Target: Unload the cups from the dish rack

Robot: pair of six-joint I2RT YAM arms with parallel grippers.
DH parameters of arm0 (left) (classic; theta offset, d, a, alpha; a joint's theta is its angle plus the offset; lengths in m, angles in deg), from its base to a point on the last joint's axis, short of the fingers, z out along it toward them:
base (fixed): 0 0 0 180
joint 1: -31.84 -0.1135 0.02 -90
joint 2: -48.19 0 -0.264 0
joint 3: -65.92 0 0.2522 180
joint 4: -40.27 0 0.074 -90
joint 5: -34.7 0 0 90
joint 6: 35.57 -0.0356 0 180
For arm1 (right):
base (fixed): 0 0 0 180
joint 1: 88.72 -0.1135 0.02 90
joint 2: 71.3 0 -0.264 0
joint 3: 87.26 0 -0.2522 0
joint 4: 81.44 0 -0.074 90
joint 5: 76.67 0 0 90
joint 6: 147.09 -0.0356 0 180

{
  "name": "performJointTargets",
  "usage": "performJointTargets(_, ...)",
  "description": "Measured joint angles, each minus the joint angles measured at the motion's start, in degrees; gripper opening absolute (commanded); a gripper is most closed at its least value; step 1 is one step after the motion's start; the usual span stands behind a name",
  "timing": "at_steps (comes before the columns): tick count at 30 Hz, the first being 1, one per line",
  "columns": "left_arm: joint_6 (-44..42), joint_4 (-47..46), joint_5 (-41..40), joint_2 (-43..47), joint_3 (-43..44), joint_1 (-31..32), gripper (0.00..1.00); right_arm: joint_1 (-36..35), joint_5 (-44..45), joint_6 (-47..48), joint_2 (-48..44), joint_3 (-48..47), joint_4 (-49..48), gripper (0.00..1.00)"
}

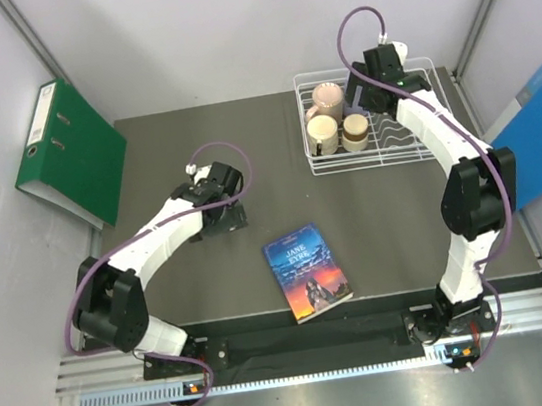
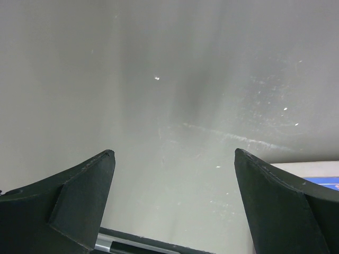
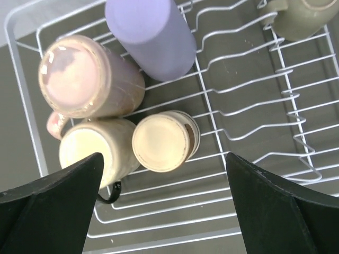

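Note:
The white wire dish rack [image 1: 398,140] stands at the back right of the table. Inside it, in the right wrist view, several cups sit bottoms up at the left end: a lilac tumbler [image 3: 151,34], a pink cup [image 3: 87,76], a cream mug with a dark handle [image 3: 95,151] and a small cream cup [image 3: 164,140]. An olive mug [image 3: 307,18] sits at the far corner of the rack [image 3: 254,106]. My right gripper [image 3: 164,159] hangs open above the small cream cup, touching nothing. My left gripper [image 2: 175,152] is open over bare table, left of centre [image 1: 225,220].
A paperback book [image 1: 307,272] lies on the mat near the front middle; its corner shows beside my left gripper [image 2: 318,172]. A green binder [image 1: 68,156] leans on the left wall and a blue folder [image 1: 539,135] on the right wall.

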Motion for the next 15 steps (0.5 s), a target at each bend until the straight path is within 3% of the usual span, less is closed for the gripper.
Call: performJointTargets(15, 0.00, -0.37, 1.49, -4.28, 1.53, 0.00, 0.99, -1.73, -3.56, 1.81, 2.05, 5.01, -1.01, 0.99)
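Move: Beneath the open right hand stands the small cream cup in the rack, about 11 cm below it, roughly 4 cm to its left and 1 cm back. At nearly the same height as that cup, the black-handled cup is about 7 cm to the small cup's left and level with it. The pink mug lies some 5 cm left and 7 cm farther out from the small cup, the purple cup about 9 cm straight beyond. For the left hand, the small cup is about 16 cm ahead and 29 cm right, at about its height. Sinking about 5 cm towards the small cream cup, the right hand also slides some 2 cm left, mostly in the later part, and eases slightly back early on. The wrist tips its fingers 5 to 10 degrees farther down and turns slightly counter-clockwise, the fingers staying wide open above the small cup. ##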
